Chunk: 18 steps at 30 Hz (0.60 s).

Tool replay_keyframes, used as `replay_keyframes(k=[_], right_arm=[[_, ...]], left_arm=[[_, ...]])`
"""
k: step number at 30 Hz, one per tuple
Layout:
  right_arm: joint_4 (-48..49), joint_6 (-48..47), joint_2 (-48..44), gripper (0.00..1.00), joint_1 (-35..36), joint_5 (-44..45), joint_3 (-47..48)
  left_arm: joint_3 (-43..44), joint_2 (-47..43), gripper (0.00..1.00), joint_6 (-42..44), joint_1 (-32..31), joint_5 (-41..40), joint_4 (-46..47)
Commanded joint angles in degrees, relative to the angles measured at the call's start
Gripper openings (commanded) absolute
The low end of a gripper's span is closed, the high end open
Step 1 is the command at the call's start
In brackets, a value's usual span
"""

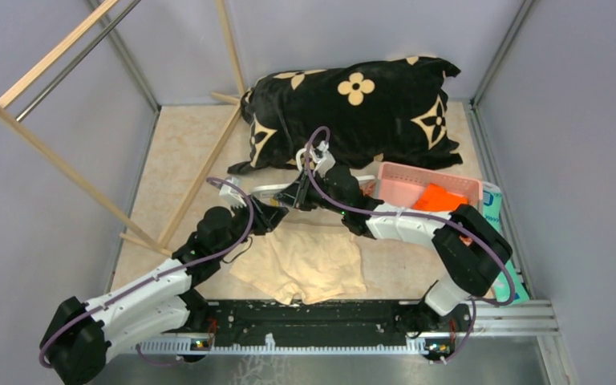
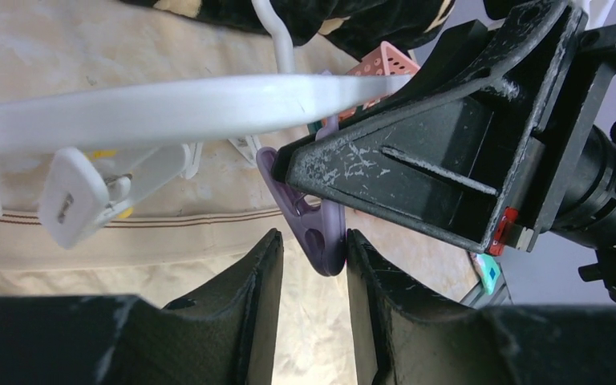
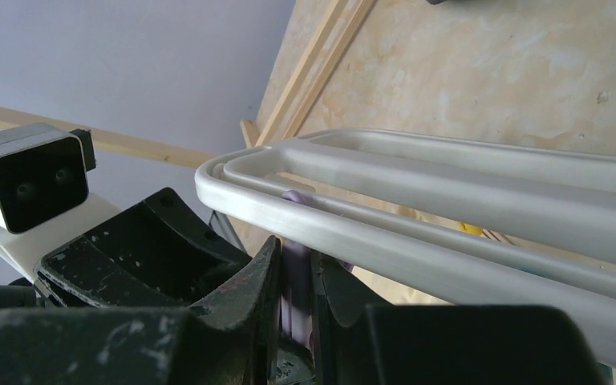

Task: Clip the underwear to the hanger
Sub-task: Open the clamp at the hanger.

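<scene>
The beige underwear (image 1: 305, 265) lies flat on the table in front of the arm bases; its waistband (image 2: 128, 233) shows below the hanger. Both grippers meet at the white hanger (image 1: 266, 190), whose frame bar (image 2: 168, 104) hangs above the underwear. My right gripper (image 3: 295, 253) is shut on a purple clip (image 3: 295, 277) under the hanger frame (image 3: 449, 216). The lower end of that purple clip (image 2: 313, 228) sits between the fingers of my left gripper (image 2: 314, 241). The left jaws stand apart, and only the right-hand finger touches the clip. A white clip (image 2: 72, 196) dangles to the left.
A pink basket (image 1: 429, 180) holding an orange cloth (image 1: 441, 198) stands to the right of the hanger. A black blanket with cream flowers (image 1: 353, 112) lies at the back. The wooden rack (image 1: 88, 184) leans at the left. A teal packet (image 1: 497, 208) lies at the right wall.
</scene>
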Motion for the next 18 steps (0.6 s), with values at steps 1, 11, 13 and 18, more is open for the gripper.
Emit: replay_keyframes(k=[1,11,13,18], right_arm=[[6.1,1.1,-4.6,0.03,-0.2,-2.0,-0.1],[6.5,2.1,-5.4,0.12,-0.2,-2.3,-0.8],[5.9,1.9,-6.0,0.23,-0.3,-2.0,-0.8],[4.3,1.3,-7.5,0.45,-0.3,-1.4,-1.0]], left_arm=[[0.5,-0.1,0.39,1.3,0.7,-0.9,2.8],[1.0,0.8,0.05,1.9,0.8,0.4,4.5],[1.0,0.4,0.0,2.1,0.8,0.2,4.1],[1.0,-1.1,0.0,2.5,0.8,-0.9,2.7]])
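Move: The purple clamp hangs upright from the hanger, its lower end already between the open left fingers; its middle is some 1 cm ahead of that hand and 2 cm above it. From the right hand, which already pinches it higher up, it is about 1 cm left and 1 cm below. The hanger's middle lies roughly 6 cm ahead, 7 cm right and 3 cm above the left hand; the underwear lies 11 cm back, 4 cm right and 14 cm below. Hold the left gripper almost where it is, easing it up not quite 1 cm, and shut its fingers from just under half open to nearly closed, pinching the purple clamp's lower end. Keep the right gripper's hold meanwhile, then open its fingers around the clamp's upper part while lifting that hand about 1.5 cm. ##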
